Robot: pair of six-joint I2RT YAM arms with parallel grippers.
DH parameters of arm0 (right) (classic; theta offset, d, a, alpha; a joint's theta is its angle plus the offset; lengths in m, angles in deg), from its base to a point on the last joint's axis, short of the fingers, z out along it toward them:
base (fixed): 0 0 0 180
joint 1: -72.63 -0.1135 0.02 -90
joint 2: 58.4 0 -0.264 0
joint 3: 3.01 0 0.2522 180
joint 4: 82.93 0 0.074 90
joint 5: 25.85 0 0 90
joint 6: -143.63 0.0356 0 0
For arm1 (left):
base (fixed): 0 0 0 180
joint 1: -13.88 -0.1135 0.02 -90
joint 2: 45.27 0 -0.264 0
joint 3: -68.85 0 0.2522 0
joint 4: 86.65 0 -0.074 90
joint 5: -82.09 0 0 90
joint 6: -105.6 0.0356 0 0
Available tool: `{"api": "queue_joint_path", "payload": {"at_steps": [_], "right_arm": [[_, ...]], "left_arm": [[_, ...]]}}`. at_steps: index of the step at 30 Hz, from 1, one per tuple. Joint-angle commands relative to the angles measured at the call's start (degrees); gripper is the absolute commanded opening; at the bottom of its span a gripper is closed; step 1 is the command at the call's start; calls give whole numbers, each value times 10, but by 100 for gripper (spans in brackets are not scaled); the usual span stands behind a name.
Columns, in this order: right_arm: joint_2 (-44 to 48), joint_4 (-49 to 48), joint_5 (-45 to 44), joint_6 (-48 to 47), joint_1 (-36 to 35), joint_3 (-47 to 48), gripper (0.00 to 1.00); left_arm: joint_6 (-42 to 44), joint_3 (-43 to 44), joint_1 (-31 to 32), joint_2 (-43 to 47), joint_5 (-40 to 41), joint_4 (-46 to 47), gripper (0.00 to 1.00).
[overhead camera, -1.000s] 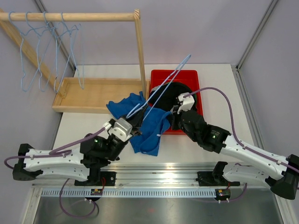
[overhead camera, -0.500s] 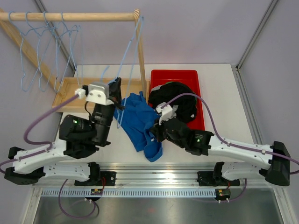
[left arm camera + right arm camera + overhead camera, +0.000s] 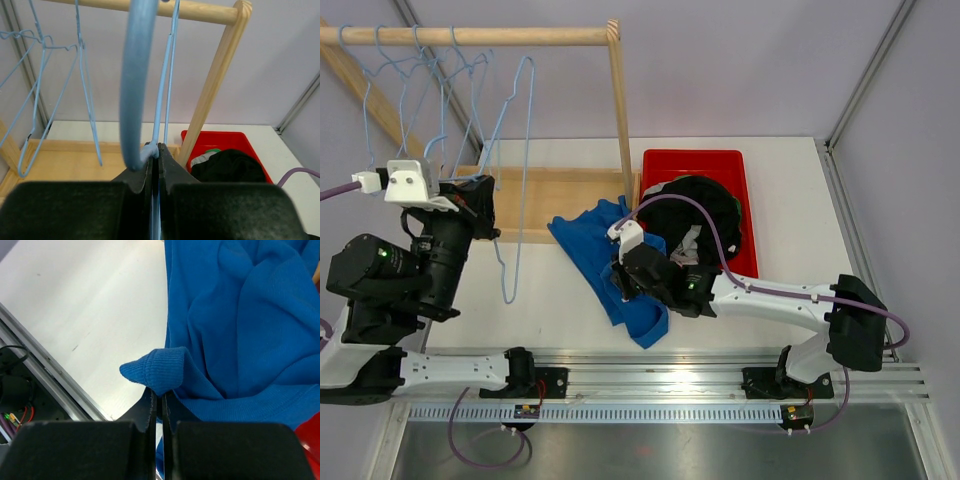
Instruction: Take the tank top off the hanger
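The blue tank top (image 3: 603, 243) lies crumpled on the table left of the red bin, free of the hanger. My right gripper (image 3: 623, 283) holds part of it up above the table, and the right wrist view shows this gripper (image 3: 159, 392) shut on a ribbed fold of the tank top (image 3: 240, 315). The light blue wire hanger (image 3: 516, 170) hangs bare in the air beside the wooden rack. My raised left gripper (image 3: 485, 200) holds it; in the left wrist view the gripper (image 3: 157, 150) is shut on the hanger (image 3: 134, 75) just below its hook.
A wooden rack (image 3: 470, 36) at the back left carries several more blue hangers (image 3: 410, 80). Its post (image 3: 621, 120) stands beside a shallow wooden tray (image 3: 560, 200). The red bin (image 3: 695, 160) holds a black garment (image 3: 705, 205).
My left arm has swung the hanger up and to the left, out of the tank top, towards the rack. My right gripper has moved left, keeping its hold on the tank top on the table.
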Motion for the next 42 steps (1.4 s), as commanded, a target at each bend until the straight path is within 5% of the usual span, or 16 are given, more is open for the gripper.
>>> {"api": "queue_joint_path", "payload": {"at_steps": [1,6,8,9,15,18,30,42], "right_arm": [[-7,1,-13,14,-4,25,0],[4,15,-34,24,-4,18,4],[0,23,-40,22,-4,23,42],[-3,30,-48,22,-4,25,99],[-3,32,-57,21,-4,27,100],[7,33,-63,22,-4,21,100],[62,30,-89,12,-3,-21,99],[107,31,-103,13,-3,-57,100]], "left_arm": [[-55,29,-1,-16,22,-115,0],[-106,49,-1,-30,15,-197,0],[-116,60,-2,-34,9,-218,0],[-115,61,-2,-34,1,-217,0],[-95,76,-8,-86,-24,-215,0],[-85,101,-60,-108,-86,-215,0],[-116,198,-446,-224,-455,-199,0],[-157,421,-628,-402,-646,-236,0]]}}
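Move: The left hand holds the empty hanger some 27 cm short of the rack's rail, which crosses straight ahead about 5 cm higher. The nearest hanging hanger is about 11 cm left of that spot, and the rail's post-end is 21 cm right of it. The right hand pinches the blue tank top, whose middle lies roughly 13 cm below, 2 cm ahead and 2 cm left; the red box is 16 cm ahead, 20 cm right. With the hanger still pinched, the left hand dips about 3.5 cm, tipping down and rolling its left side up, then drives some 17 cm forward to the rail, climbing back up as it nears and partly undoing the roll. Meanwhile the right hand sinks slightly, opens wide to let go of the tank top, then rises a little and shifts about 4 cm right. ##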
